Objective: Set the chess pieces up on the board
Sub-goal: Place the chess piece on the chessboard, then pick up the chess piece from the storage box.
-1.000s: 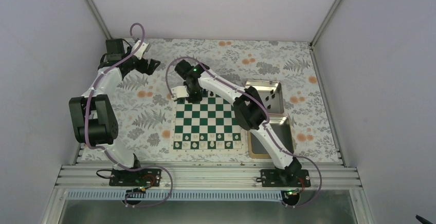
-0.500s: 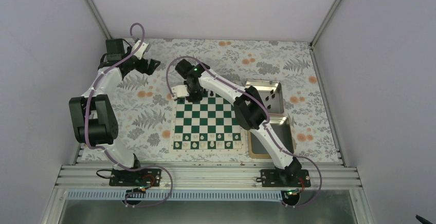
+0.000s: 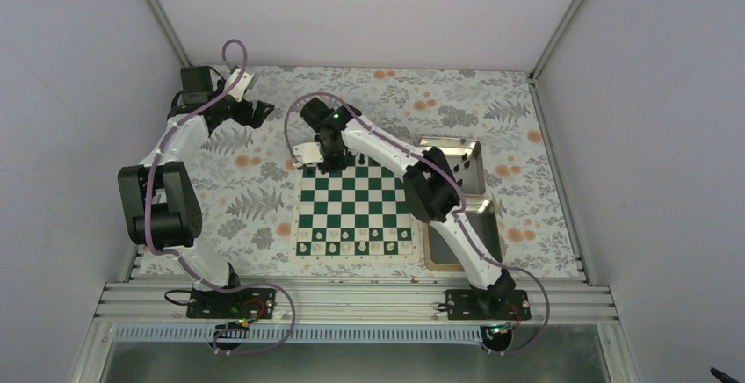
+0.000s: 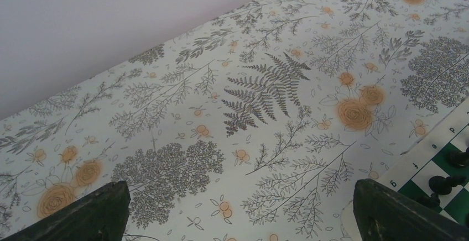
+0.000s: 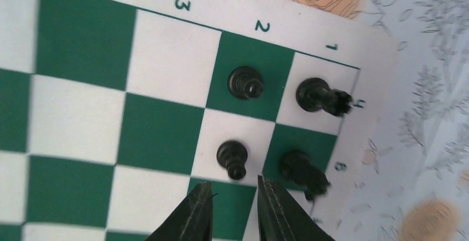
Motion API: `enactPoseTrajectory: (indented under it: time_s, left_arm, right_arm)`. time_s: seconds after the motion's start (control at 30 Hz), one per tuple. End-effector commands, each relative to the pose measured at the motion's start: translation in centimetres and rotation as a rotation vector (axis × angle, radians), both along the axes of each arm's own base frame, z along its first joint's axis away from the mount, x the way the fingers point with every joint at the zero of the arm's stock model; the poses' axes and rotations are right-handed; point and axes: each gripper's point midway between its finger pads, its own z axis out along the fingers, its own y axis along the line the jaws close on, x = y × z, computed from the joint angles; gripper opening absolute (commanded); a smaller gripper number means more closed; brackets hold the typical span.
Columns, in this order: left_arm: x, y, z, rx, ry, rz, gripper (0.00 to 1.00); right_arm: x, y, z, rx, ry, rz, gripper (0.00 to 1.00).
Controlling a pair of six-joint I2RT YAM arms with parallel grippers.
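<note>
The green-and-white board (image 3: pixel 355 207) lies mid-table. My right gripper (image 3: pixel 327 163) hovers over its far left corner. In the right wrist view its fingers (image 5: pixel 235 187) stand a little apart with nothing between them, just below a black pawn (image 5: pixel 232 158) on a white square. Three more black chess pieces stand nearby: another pawn (image 5: pixel 245 82), a rook (image 5: pixel 321 96) and a knight (image 5: pixel 301 172). My left gripper (image 3: pixel 260 112) is off the board at the far left, jaws wide open over the floral cloth (image 4: pixel 239 188). The board's corner (image 4: pixel 437 158) shows at its right edge.
Two silver tins sit right of the board: the far one (image 3: pixel 452 162) holds black pieces, the near one (image 3: pixel 463 234) is partly under the right arm. White pieces (image 3: pixel 355 247) line the board's near rows. Walls enclose the table.
My right gripper's jaws have parted and it has shifted slightly at the board's far left corner. The left arm has not moved.
</note>
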Motion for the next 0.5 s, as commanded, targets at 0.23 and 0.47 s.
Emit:
enactPoseTrajectory:
  time_s: [0.23, 0.47]
  left_arm:
    - [-0.1, 0.0, 2.5, -0.008, -0.063, -0.013, 1.00]
    - [0.4, 0.1, 2.1, -0.001, -0.050, -0.006, 1.00]
  right_arm:
    - [-0.4, -7.9, 17.2, 0.194, -0.101, -0.141, 0.43]
    - [2.8, -24.3, 13.8, -0.001, -0.082, -0.500, 0.54]
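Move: Just under the right fingertips, about 2 cm down, stands the freshly placed black pawn; the corner pawn is some 3 cm to its left and a back-row piece 3 cm ahead of it. The remaining black pieces in the far tray lie around 33 cm to the hand's right, level with it and 3 cm lower, with the empty tray's middle about 17 cm nearer the base than they are. From the left hand, those pieces lie roughly 48 cm right, 12 cm back and 17 cm down. Rising almost straight up off the freshly placed pawn, the right hand climbs about 20 cm, then swings right and speeds up, some 16 cm across, over the far side of the board towards the tray of black pieces. The fingers spread from a narrow gap to about half open, while the wrist turns clockwise by nearly 20 degrees and tilts slightly. ##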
